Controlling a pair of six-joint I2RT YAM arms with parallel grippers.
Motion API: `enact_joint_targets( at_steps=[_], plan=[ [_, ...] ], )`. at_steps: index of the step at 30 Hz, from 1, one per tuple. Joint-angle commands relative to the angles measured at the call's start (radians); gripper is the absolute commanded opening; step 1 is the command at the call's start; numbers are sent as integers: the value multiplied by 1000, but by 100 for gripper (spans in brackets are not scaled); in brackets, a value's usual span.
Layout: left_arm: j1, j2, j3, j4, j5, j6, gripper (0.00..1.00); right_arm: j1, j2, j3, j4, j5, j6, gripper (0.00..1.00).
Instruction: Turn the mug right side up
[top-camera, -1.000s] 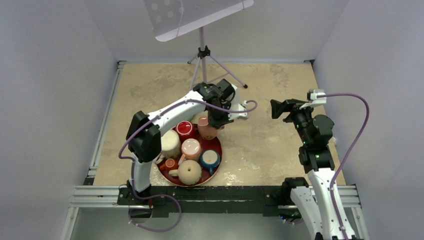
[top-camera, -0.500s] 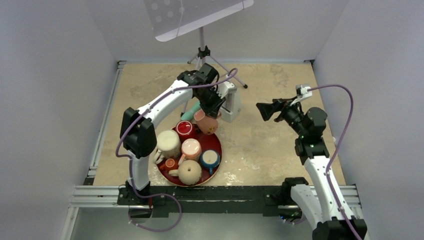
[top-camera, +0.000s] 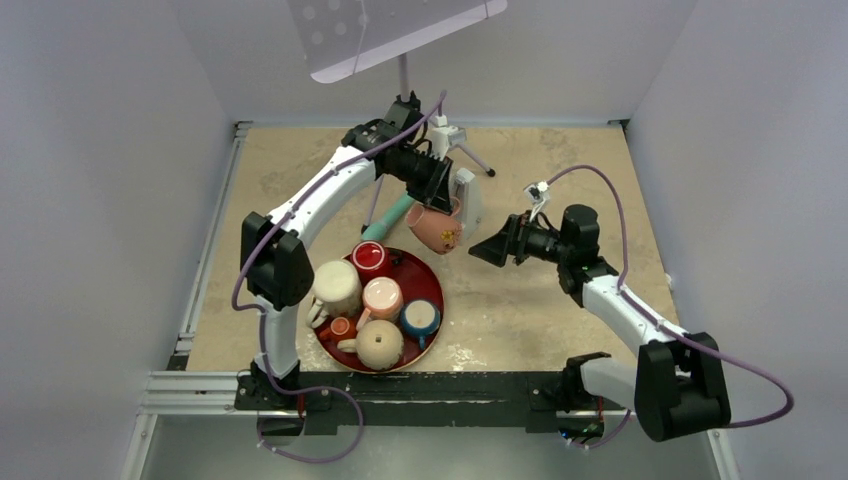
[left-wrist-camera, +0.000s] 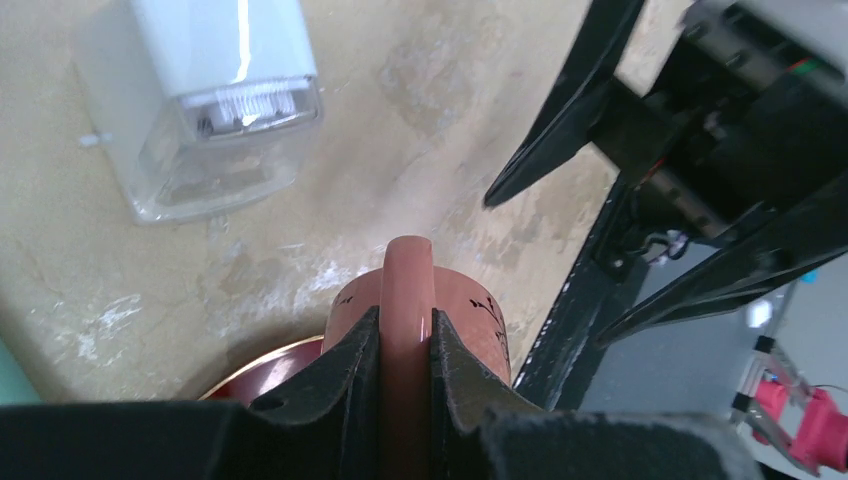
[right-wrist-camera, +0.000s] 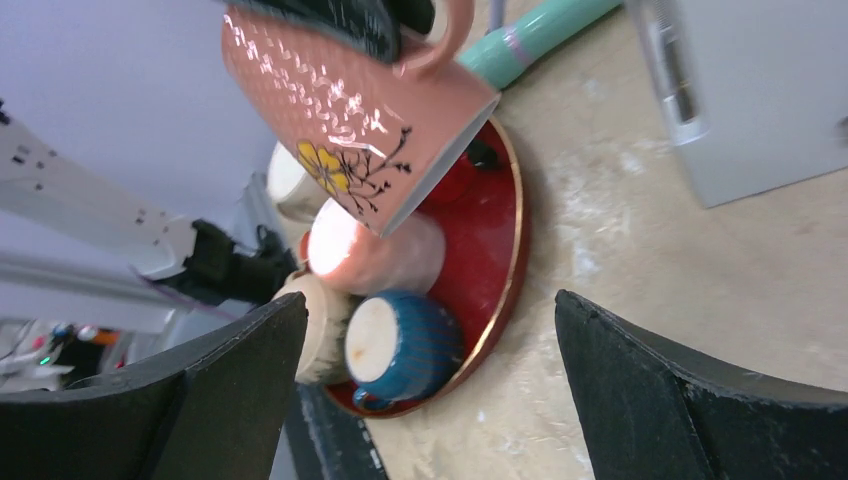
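The mug (top-camera: 437, 228) is salmon pink with a yellow flower. It hangs tilted in the air just beyond the far rim of the red tray (top-camera: 433, 288), mouth slanting down toward my right gripper. My left gripper (top-camera: 428, 197) is shut on its handle; in the left wrist view both fingers clamp the handle (left-wrist-camera: 406, 290) over the mug body (left-wrist-camera: 470, 320). My right gripper (top-camera: 488, 251) stands wide open to the mug's right, pointing at it without touching. The right wrist view shows the mug (right-wrist-camera: 350, 90) above the open gripper (right-wrist-camera: 425, 300).
The tray holds a cream mug (top-camera: 340, 287), a pink cup (top-camera: 382, 297), a blue cup (top-camera: 420, 318), a red cup (top-camera: 369, 257) and a tan teapot (top-camera: 380, 343). A white box (top-camera: 467, 200) and a teal bottle (top-camera: 385, 220) lie behind the mug. A tripod stand (top-camera: 405, 100) is at the back.
My left arm has carried the mug up and back from the tray's far edge, turning it on its side. The right arm has swung left and down toward the mug, still open.
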Motion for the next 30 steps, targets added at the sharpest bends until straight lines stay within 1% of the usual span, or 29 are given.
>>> enact_joint_targets(
  at_steps=[1,3,6,9,11,13,14,17,18,19,20,21,22,23,24,25,26,27,28,30],
  plan=[
    [10,-66,71,106,171,-187,0,34,46,16,183,-144,128,99],
    [10,-67,71,136,200,-237,0,42,55,5,277,-161,199,97],
    [6,-69,74,181,216,-285,0,61,58,8,328,-132,250,96],
    [-2,-66,74,219,242,-334,0,85,79,7,419,-99,314,92],
    [-7,-70,64,251,263,-370,0,95,100,-1,512,-82,378,89],
    [-14,-75,56,276,280,-389,0,97,119,-14,648,-67,466,81],
    [-18,-78,53,283,284,-392,0,97,123,-10,693,-52,497,75],
    [-21,-91,11,323,298,-425,0,97,107,22,705,8,519,44],
    [-21,-95,-4,336,303,-436,0,98,93,30,697,28,519,33],
    [-21,-100,-15,345,310,-439,0,98,68,39,684,45,515,15],
    [-19,-104,-23,350,317,-439,0,98,51,44,659,62,506,0],
    [-17,-109,-33,358,320,-438,0,99,29,48,626,77,496,0],
    [-14,-111,-35,359,317,-437,3,97,7,51,586,90,482,0],
    [-5,-112,-32,350,310,-431,21,95,-14,53,515,107,462,0],
    [1,-112,-25,334,299,-414,42,95,-39,59,445,132,436,0],
    [7,-112,-12,312,282,-389,59,91,-61,66,362,162,406,0],
    [12,-113,10,283,263,-346,72,91,-87,74,278,202,376,0],
    [16,-114,29,251,239,-301,90,91,-113,81,197,241,345,0],
    [18,-116,45,216,207,-252,99,90,-134,91,119,285,318,0],
    [21,-119,79,154,143,-162,100,90,-174,112,-39,364,252,0]
  ],
)
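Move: Dangling by its handle from the left fingers, the mug has its body roughly 5 cm back, 1 cm left and 3 cm below the left hand point. The open right gripper it is taken to waits some 10 cm right and 6 cm back of the left hand. From the right hand the mug is about 11 cm left, 1 cm ahead, slightly higher. The metronome stands 6 cm right, 4 cm ahead of the left hand, 10 cm lower. Lifting the pinched mug about 8 cm and carrying it nearly 5 cm right, the left hand tips its fingers some 20 degrees towards level, while the right hand rises alongside and reaches about 4 cm left to close on the mug's rim. The left fingers then spread wide and release the handle; the right keeps its pinch, ends about 9 cm up and eases back right. ##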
